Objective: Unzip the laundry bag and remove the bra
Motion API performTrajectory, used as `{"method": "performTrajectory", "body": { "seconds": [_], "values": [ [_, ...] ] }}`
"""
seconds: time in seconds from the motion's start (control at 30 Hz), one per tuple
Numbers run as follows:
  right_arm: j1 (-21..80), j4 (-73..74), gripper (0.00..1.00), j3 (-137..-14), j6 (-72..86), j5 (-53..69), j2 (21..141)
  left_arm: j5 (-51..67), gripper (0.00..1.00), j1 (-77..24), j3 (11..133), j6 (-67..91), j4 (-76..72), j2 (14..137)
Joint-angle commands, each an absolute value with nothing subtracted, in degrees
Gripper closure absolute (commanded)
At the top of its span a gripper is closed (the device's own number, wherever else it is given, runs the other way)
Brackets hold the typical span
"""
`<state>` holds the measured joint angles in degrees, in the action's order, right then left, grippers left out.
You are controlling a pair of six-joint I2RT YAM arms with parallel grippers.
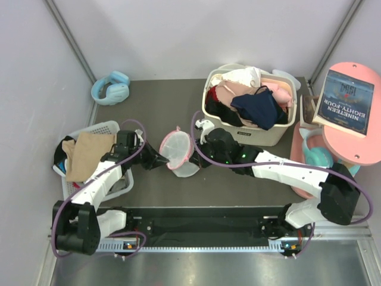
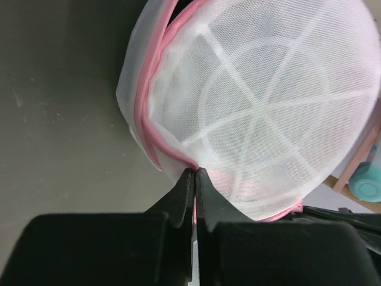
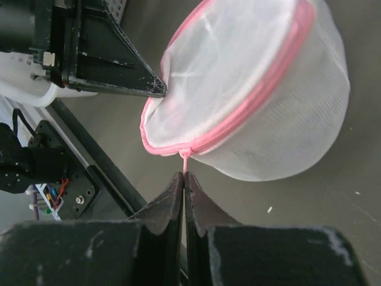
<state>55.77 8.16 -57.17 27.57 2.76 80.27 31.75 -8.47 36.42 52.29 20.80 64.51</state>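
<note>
The laundry bag [image 1: 178,152], a round white mesh pouch with pink zipper trim, is held up between my two grippers above the dark table. My left gripper [image 1: 162,157] is shut on its pink-trimmed edge [image 2: 195,171]; the mesh dome [image 2: 262,107] fills the left wrist view. My right gripper [image 1: 194,156] is shut on the thin pink zipper pull [image 3: 186,161], which hangs from the bag's zipper band [image 3: 256,77]. The left gripper's fingertip [image 3: 159,89] touches the bag's left rim. No black bra shows through the mesh in any view.
A cream basket [image 1: 262,138] behind holds pink clothes, a navy garment [image 1: 257,107] and some black fabric [image 1: 219,112]. A white basket [image 1: 101,128] with tan cloth stands at left. Blue headphones [image 1: 111,87] lie at far left. A pink stand with a book [image 1: 348,101] is at right.
</note>
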Motion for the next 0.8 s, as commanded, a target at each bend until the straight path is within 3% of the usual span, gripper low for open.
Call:
{"method": "performTrajectory", "body": {
  "seconds": [0.0, 0.77],
  "values": [
    [56.51, 9.39, 1.0, -56.08, 26.28, -1.13, 76.03, 29.62, 1.0, -8.7, 39.81, 45.81, 19.42, 66.79],
    [42.72, 12.66, 1.0, -52.65, 16.88, -0.62, 70.84, 19.61, 1.0, -6.33, 52.38, 25.24, 33.38, 73.92]
  ]
}}
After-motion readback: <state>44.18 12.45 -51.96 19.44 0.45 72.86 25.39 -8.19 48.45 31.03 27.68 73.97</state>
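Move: Both grippers are already on the laundry bag. Its middle lies about 4 cm ahead and 5 cm right of the left gripper, and about 4 cm ahead and 6 cm left of the right gripper, a little below both. The pink zip pull is at the right fingertips, and the tall laundry basket stands roughly 20 cm ahead and 21 cm right of that hand. The flat basket lies some 28 cm left of the left gripper, level with it. Draw the right gripper about 8 cm to the right, swinging forward as well after the start, away from the bag and towards the tall basket, fingers kept shut. Keep the left gripper's pinch on the bag's pink rim, dip it slightly, then ease it forward and finally left, some 4 cm in all, turning about 20 degrees so its fingers point more steeply down. ##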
